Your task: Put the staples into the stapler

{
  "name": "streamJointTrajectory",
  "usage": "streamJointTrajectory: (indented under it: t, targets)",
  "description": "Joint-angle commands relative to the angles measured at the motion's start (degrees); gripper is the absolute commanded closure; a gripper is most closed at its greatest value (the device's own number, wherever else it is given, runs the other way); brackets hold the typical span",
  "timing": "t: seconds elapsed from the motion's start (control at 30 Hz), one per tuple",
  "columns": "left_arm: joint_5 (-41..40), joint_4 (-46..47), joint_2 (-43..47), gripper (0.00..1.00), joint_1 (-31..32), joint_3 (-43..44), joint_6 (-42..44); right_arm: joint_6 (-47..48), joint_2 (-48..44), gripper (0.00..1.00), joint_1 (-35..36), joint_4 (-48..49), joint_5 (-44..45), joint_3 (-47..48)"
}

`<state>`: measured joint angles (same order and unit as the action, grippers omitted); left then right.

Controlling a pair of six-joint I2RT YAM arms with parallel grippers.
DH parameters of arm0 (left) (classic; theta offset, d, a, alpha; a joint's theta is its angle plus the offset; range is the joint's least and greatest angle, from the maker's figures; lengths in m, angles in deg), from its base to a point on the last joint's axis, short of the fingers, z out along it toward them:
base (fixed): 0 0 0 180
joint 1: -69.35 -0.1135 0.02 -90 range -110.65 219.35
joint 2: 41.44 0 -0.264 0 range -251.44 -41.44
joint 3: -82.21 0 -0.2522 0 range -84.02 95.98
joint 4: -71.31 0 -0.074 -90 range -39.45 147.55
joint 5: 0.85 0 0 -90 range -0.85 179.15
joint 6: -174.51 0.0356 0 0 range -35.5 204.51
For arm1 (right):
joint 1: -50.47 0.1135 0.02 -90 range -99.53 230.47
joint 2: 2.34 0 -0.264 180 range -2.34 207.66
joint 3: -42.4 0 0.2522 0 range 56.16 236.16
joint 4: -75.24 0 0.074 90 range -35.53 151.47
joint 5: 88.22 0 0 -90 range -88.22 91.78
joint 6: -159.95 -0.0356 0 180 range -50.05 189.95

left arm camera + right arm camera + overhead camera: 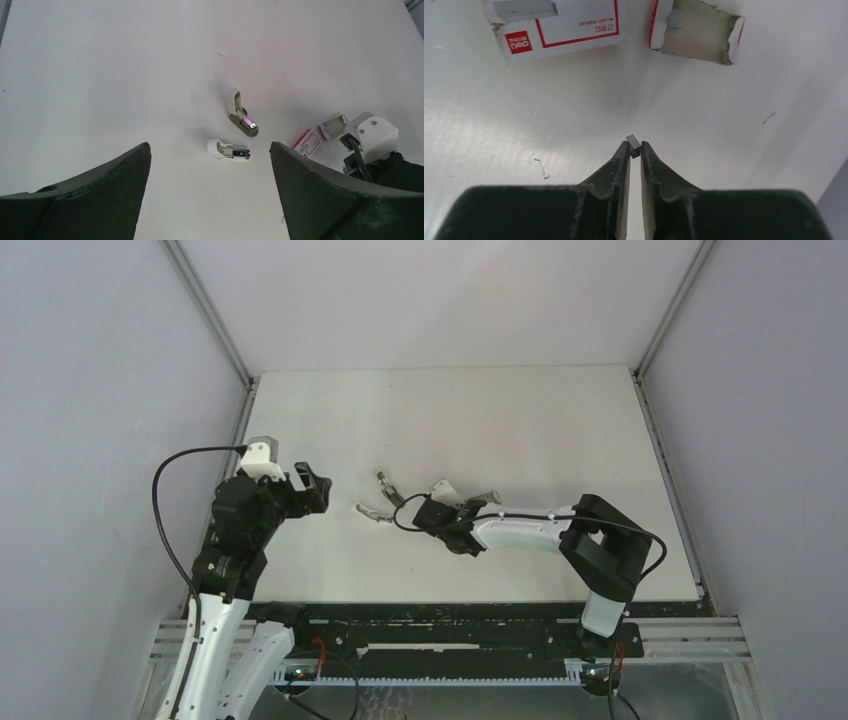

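The staples box [559, 27], white with a red frame, lies on the table with its grey tray [524, 7] slid partly out. My right gripper [634, 147] hovers just before it, shut on a tiny grey strip of staples [632, 142] pinched at the fingertips. From above, the right gripper [462, 512] is at mid-table beside the box [442, 487]. The small white stapler [242, 117] lies hinged open with its metal channel showing. A second white and metal stapler part [228, 149] lies near it. My left gripper [209, 150] hangs high to the left of them, open and holding nothing.
A torn, empty red and white box sleeve [696, 35] lies to the right of the staples box. A few loose bent staples [541, 167] are scattered on the white table [520, 420]. Grey walls close in the table on three sides.
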<state>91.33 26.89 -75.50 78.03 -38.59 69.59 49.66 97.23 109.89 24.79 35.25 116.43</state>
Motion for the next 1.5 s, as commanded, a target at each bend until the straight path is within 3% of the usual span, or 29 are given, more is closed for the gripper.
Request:
streamJointTrajectory:
  t: [0.0,0.13,0.27,0.37,0.57,0.67,0.83,1.07,1.27,1.47]
  targets:
    - [0.3,1.8,0.5,0.07,-0.4,-0.1,-0.3,1.0,2.8,0.89,1.3,-4.2,7.1,3.3]
    - [0.1,1.7,0.5,0.08,-0.4,-0.1,-0.3,2.1,5.6,0.88,2.3,-5.8,9.3,4.9]
    - [0.2,1.7,0.4,0.08,-0.3,-0.2,-0.3,3.4,6.5,0.79,2.8,-5.8,5.8,5.8]
    - [0.2,1.7,0.3,0.07,-0.4,-0.2,-0.3,3.8,4.8,0.72,2.8,-5.2,2.0,5.8]
    - [1.7,2.3,-0.4,0.12,0.7,-0.1,-0.9,3.8,-2.3,0.70,1.6,-4.3,-2.9,5.4]
    - [0.5,3.8,-1.3,0.15,6.0,-0.7,-3.6,4.0,-7.6,0.68,-0.7,-2.2,-7.2,3.8]
    - [-6.9,8.6,-6.0,0.20,21.8,-1.6,-11.5,3.7,-17.1,0.65,-9.2,5.5,-18.2,-3.7]
    - [-16.5,19.2,-24.5,0.23,42.0,-0.8,-27.7,0.2,-28.4,0.60,-26.4,18.5,-26.0,-16.8]
    - [-18.4,21.2,-43.6,0.29,49.6,8.2,-34.8,-4.1,-35.1,0.58,-36.9,27.2,-30.4,-24.7]
    - [-19.0,21.3,-56.3,0.36,52.2,15.0,-39.3,-7.0,-39.1,0.58,-40.1,29.9,-28.8,-30.2]
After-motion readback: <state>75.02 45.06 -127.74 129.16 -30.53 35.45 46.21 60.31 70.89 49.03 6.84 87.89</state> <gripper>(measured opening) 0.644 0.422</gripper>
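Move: The staples sit in the right fingers' tips, their set-down spot being bare table some 2 cm straight below. From that hand the staple box lies about 6 cm ahead and 6 cm left, the torn tray 8 cm ahead and 2 cm right, both some 2 cm lower. From the left hand the staples are about 31 cm right, level ahead, 21 cm below; the dark stapler stands 12 cm ahead, 12 cm right, 22 cm below. The staples are lowered a centimetre or so to the table and let go as the right fingers part; that hand then lifts clear and withdraws about 12 cm right and somewhat forward, its left side rolling up. Shortly after the release begins, the left hand sweeps some 28 cm right towards them, then down 15 cm, tipping down about 30 degrees, turning clockwise and partly closing its empty fingers. ##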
